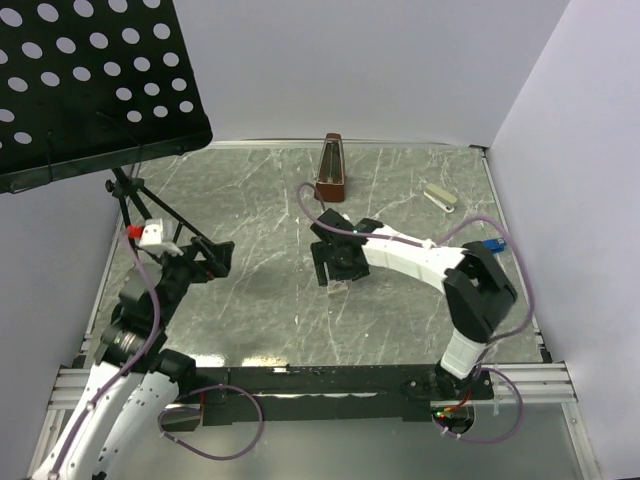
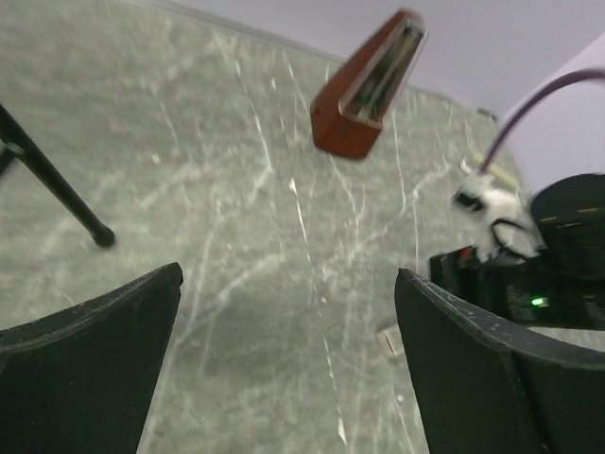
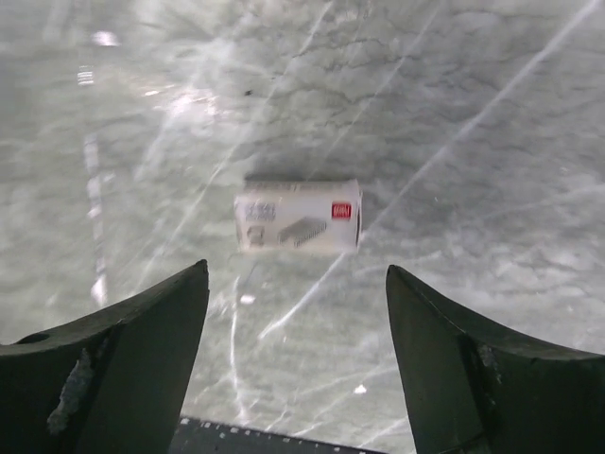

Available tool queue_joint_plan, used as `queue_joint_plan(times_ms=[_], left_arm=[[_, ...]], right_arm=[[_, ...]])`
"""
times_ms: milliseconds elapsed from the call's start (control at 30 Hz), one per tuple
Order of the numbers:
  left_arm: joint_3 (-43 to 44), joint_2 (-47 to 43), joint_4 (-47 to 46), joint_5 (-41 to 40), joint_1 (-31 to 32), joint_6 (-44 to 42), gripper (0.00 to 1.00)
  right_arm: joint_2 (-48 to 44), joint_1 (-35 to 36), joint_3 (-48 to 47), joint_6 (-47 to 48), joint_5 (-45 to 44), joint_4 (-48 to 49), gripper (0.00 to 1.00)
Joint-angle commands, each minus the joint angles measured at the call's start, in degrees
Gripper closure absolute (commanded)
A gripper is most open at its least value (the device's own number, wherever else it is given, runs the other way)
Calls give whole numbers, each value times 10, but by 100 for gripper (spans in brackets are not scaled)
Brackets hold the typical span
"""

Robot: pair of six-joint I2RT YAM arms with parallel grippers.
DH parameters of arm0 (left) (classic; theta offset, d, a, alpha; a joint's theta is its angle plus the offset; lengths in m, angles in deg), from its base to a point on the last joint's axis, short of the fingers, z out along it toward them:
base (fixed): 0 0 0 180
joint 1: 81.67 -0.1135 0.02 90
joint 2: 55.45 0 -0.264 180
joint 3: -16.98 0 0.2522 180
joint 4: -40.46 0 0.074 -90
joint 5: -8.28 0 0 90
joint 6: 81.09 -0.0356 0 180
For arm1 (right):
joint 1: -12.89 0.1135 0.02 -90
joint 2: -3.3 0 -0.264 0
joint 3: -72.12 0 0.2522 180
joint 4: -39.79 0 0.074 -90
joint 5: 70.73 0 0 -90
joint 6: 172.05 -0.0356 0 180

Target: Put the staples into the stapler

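Observation:
The staples, a small whitish box with a red mark (image 3: 298,217), lie flat on the marble table just beyond my right gripper (image 3: 296,271), which is open and holds nothing. From above, the box (image 1: 338,289) peeks out under that gripper (image 1: 338,272). A red-brown metronome (image 1: 331,170) stands upright at the back, and its open channel shows in the left wrist view (image 2: 369,85). A small white stapler (image 1: 440,196) lies at the back right. My left gripper (image 2: 288,272) hangs open and empty over bare table at the left (image 1: 218,258). A corner of the box (image 2: 390,340) shows beside its right finger.
A black perforated music stand (image 1: 90,80) fills the back left, its tripod legs (image 2: 57,180) standing on the table near my left arm. The table's raised edges (image 1: 515,260) and white walls close in the space. The right gripper body (image 2: 539,284) is at the left wrist view's right.

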Motion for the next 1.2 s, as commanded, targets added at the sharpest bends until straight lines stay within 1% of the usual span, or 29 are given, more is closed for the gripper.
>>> queue_joint_plan(times_ms=[0,33,67,133,167,233,267,300,333,367,433,533,567,600,667,833,933,967,1167], left_arm=[[22,58,-7,57,1,60,1],[17,79,-22,70,1,76,1],[13,89,-33,99,1,87,1],[1,120,-50,126,2,118,1],[-4,130,-70,144,2,129,0],[-21,155,-89,155,5,163,1],[-27,162,-108,162,8,173,1],[-39,170,-121,164,15,190,1],[-45,186,-129,163,20,197,1],[-49,192,-147,157,26,204,1],[-58,213,-157,146,46,220,1],[-73,236,-186,121,69,240,1],[-78,241,-195,116,74,244,1],[-88,253,-213,107,82,252,1],[-96,268,-230,105,90,258,1],[-84,339,-254,102,121,260,1],[-68,374,-260,88,144,257,1],[-63,382,-263,84,150,257,1],[-44,446,-295,81,191,264,1]], right_arm=[[-80,-18,34,8,19,46,18],[-90,-24,56,10,28,61,17],[-111,-31,70,13,49,76,17],[-132,-51,113,18,69,129,18],[-151,-58,128,19,99,146,18],[-170,-82,175,19,125,210,19],[-184,-89,190,16,153,235,20],[-190,-111,221,11,176,257,20],[-194,-120,236,7,196,304,21],[-197,-131,250,0,227,327,21],[-196,-144,281,-3,244,379,21],[-182,-152,306,1,267,418,21],[-170,-156,312,-1,276,453,22],[-163,-160,323,-2,299,466,23],[-148,-169,332,-13,318,503,27],[-128,-182,348,-32,333,538,31],[-122,-186,354,-39,344,552,35],[-120,-186,355,-41,345,554,38],[-110,-186,362,-49,340,565,43]])
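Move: Just under the right hand, some 4 cm down and hardly 1 cm ahead, lies the staples box. From that hand the metronome stands about 20 cm ahead and 1 cm left, the olive stapler some 18 cm ahead and 21 cm right, and the blue-and-black item about 8 cm ahead and 29 cm right, both on the table. From the left hand the staples box lies about 22 cm right, 2 cm ahead and 24 cm below. Rolling some 40 degrees so its fingers slant left and down, the right hand lifts a little, sways about 3 cm right, then sinks and eases back left to the right end of the staples box, fingers partly closing. Meanwhile the left hand, still open, descends and crosses right towards the box, roughly 16 cm each way, tipping its fingers down. ##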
